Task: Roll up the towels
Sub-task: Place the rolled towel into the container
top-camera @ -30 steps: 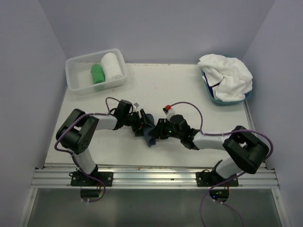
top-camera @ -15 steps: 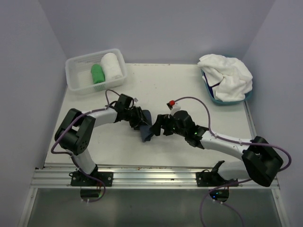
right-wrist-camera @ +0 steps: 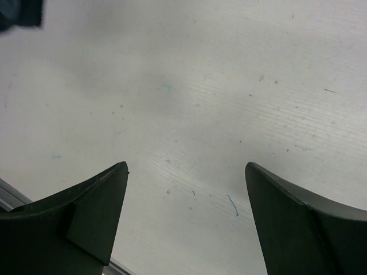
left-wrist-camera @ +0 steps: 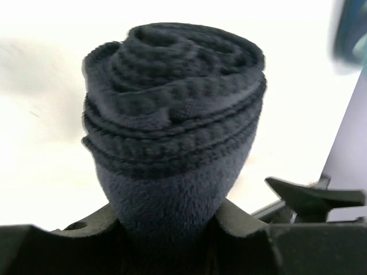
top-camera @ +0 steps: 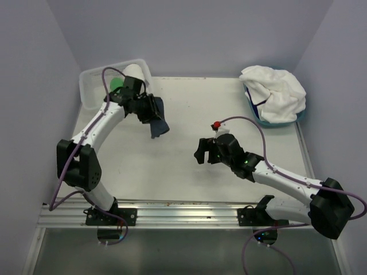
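A dark navy towel [left-wrist-camera: 172, 103], rolled into a tight cylinder, hangs in the air with my left gripper [left-wrist-camera: 172, 229] shut on its lower end. From above, that gripper [top-camera: 152, 113] and the navy towel [top-camera: 159, 127] are at the back left, just right of the clear basket [top-camera: 89, 91]. A rolled white towel [top-camera: 133, 71] and a green towel [top-camera: 116, 84] lie in the basket, partly hidden by my left arm. Loose white towels [top-camera: 275, 89] are heaped in the light blue tub [top-camera: 256, 114]. My right gripper [top-camera: 200, 152] [right-wrist-camera: 186, 172] stands open over the bare table, holding nothing.
The table's white surface [top-camera: 172, 172] stretches between the arms. Grey walls close in the left, back and right. A metal rail [top-camera: 183, 215] runs along the near edge. The right arm's purple cable [top-camera: 252, 129] loops above the table.
My left gripper closed on the navy roll and carried it up and back-left toward the basket. My right gripper let go, opened wide and drew back to the right.
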Tool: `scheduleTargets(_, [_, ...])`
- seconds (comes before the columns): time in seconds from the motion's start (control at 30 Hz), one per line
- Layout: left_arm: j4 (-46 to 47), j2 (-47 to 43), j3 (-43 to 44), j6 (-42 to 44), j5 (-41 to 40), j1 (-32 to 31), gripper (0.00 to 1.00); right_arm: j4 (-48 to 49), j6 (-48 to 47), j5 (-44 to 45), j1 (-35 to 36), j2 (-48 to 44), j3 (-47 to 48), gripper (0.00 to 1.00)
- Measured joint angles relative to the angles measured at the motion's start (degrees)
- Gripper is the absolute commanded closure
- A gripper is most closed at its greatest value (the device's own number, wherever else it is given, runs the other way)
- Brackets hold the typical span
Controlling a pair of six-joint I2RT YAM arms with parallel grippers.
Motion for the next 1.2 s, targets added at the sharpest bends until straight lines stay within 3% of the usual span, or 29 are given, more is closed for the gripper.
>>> scheduleTargets(0.3, [-11.76,2.69,31.32,8.63,-5.14,13.27,0.81,-3.76,-1.84,1.44,-0.44,0.04,2.49,0.13])
scheduleTargets(0.4, [-14.82,8.13,43.93,11.43,-5.49,17.07,0.81,-3.82,-2.01,1.42,-0.7,0.48,3.85,0.13])
scheduleTargets(0.53, [-15.37,15.52,53.35,14.6,-5.09,21.24,0.81,-3.87,-2.03,1.36,-0.76,2.36,5.22,0.13])
scheduleTargets(0.8, [-14.29,27.82,55.1,19.26,-6.03,29.46,0.82,-6.05,-2.03,0.85,-0.76,5.55,7.15,0.13])
scheduleTargets(1.2, [-7.41,40.24,57.61,23.67,-4.96,33.24,0.83,-6.51,-1.97,-3.61,-0.76,13.86,10.29,0.13])
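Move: The left gripper already holds the rolled dark towel up off the table. The container's empty left part lies about 31 cm to its left, 21 cm farther out and 11 cm lower. In the same container, the green roll is some 22 cm left and 20 cm ahead of the gripper, the white roll about 13 cm left and 25 cm ahead. From the right gripper that empty part is roughly 51 cm left and 33 cm ahead. Bring the left gripper with the pinched rolled towel in one fast arc to the left and forward, about 38 cm across, rising some 19 cm on the way and then sinking about as much over the container's empty left part. Swing the fingers counter-clockwise to point forward and down, and keep them shut on the towel. Let the right gripper, open and empty, sink 2–3 cm over the bare table. ##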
